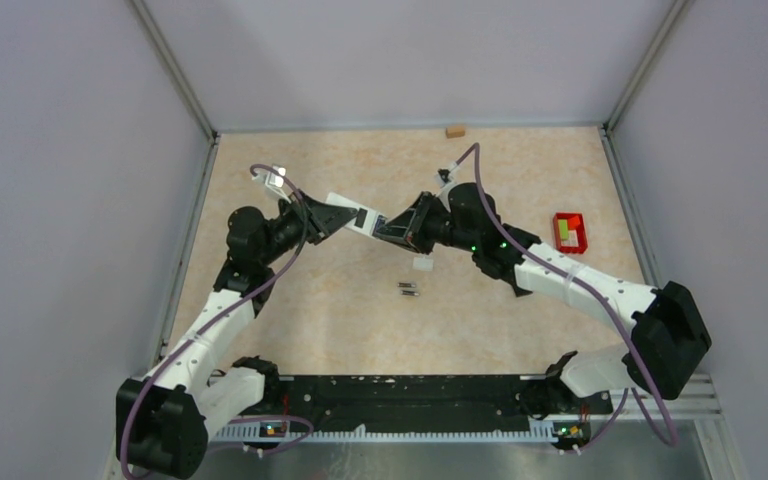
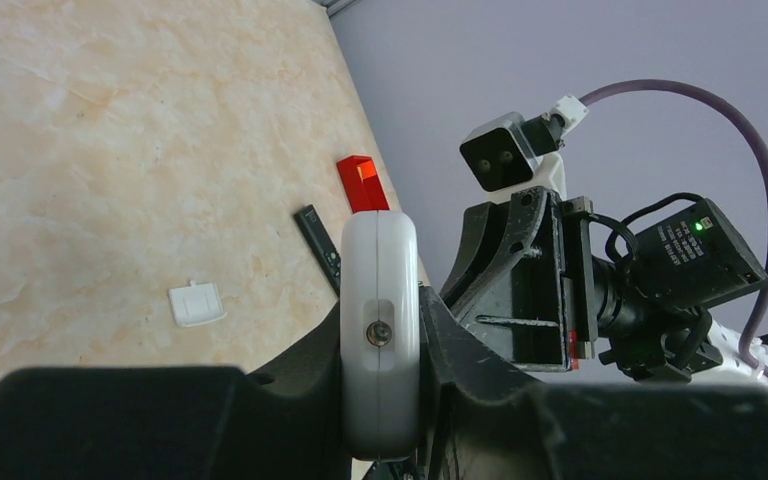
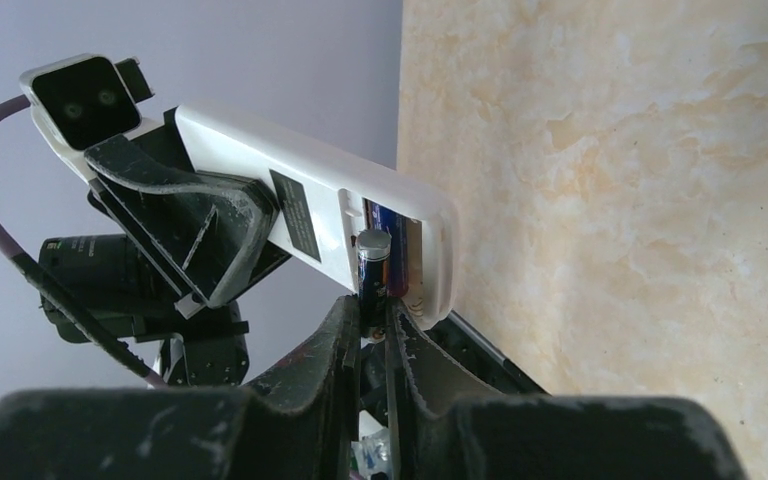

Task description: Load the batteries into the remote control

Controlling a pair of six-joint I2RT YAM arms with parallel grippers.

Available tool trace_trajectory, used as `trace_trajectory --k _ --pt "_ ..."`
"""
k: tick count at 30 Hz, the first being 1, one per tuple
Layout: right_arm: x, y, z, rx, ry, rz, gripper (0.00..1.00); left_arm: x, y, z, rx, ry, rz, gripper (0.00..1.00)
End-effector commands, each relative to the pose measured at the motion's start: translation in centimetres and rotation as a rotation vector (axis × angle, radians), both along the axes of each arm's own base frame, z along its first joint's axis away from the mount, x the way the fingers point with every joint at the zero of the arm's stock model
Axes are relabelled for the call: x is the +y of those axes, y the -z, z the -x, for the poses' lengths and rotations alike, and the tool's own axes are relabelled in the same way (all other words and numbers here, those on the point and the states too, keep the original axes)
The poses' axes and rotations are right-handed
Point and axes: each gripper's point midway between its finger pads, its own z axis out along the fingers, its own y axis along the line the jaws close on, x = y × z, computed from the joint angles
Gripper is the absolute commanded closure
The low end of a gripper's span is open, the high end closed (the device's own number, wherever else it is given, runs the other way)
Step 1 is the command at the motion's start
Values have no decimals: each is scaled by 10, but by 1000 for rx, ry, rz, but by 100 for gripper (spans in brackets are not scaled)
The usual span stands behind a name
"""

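Observation:
The white remote control (image 1: 345, 211) hangs above the table, with my left gripper (image 1: 322, 216) shut on its sides; in the left wrist view it stands edge-on (image 2: 380, 290) between the fingers (image 2: 300, 360). Its battery bay is open (image 3: 400, 250) and faces my right gripper (image 3: 368, 312). That gripper is shut on a dark battery (image 3: 372, 268), whose silvery end sits at the bay's mouth. A purplish battery (image 3: 394, 262) lies inside the bay beside it. Two more batteries (image 1: 409, 289) rest on the table below. From above, the right gripper (image 1: 407, 232) meets the remote's right end.
The white battery cover (image 1: 422, 264) (image 2: 197, 304) lies on the table under the grippers. A red bin (image 1: 569, 232) (image 2: 362, 183) stands at the right. A small wooden block (image 1: 454, 130) sits by the back wall. Grey walls close in the tabletop (image 1: 290, 320) on three sides.

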Motion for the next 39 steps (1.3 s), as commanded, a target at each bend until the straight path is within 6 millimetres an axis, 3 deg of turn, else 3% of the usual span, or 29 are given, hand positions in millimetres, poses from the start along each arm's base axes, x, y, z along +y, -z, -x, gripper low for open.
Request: trace_trajectory --k 1,9,19,29,39 --pt "6 -24 -4 -29 -15 -52 85 -2 -10 4 -60 20 4 100" --pt "4 -16 -2 5 -6 -45 69 -1 -10 2 -60 10 1 100" --pt "2 -20 -2 -3 -1 -46 68 2 -5 -1 -48 -19 -15 100" --pt "-3 -22 1 -14 7 -41 56 2 -3 -1 -9 -17 -20 100" --pt "-6 -27 3 -24 6 -51 54 -2 1 1 60 13 -4 100"
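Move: The right hand holds the second battery at the remote control's open battery compartment. The compartment's middle is roughly 2 cm left and 1 cm ahead of the hand point, some 1 cm lower. From that hand the white battery cover lies about 5 cm ahead, 7 cm right, and the two loose batteries about 1 cm back, 4 cm right, all some 25 cm below. From the left hand, gripping the remote, the compartment is about 3 cm back, 5 cm right, 1 cm lower. The right fingers let go of the second battery at the compartment, opening in two stages to nearly half wide while that hand stays almost in place, sinking only about half a centimetre. The left hand keeps its grip on the remote and lowers it a little over 2 cm, mostly in the later part, tilting it some 5 degrees. ##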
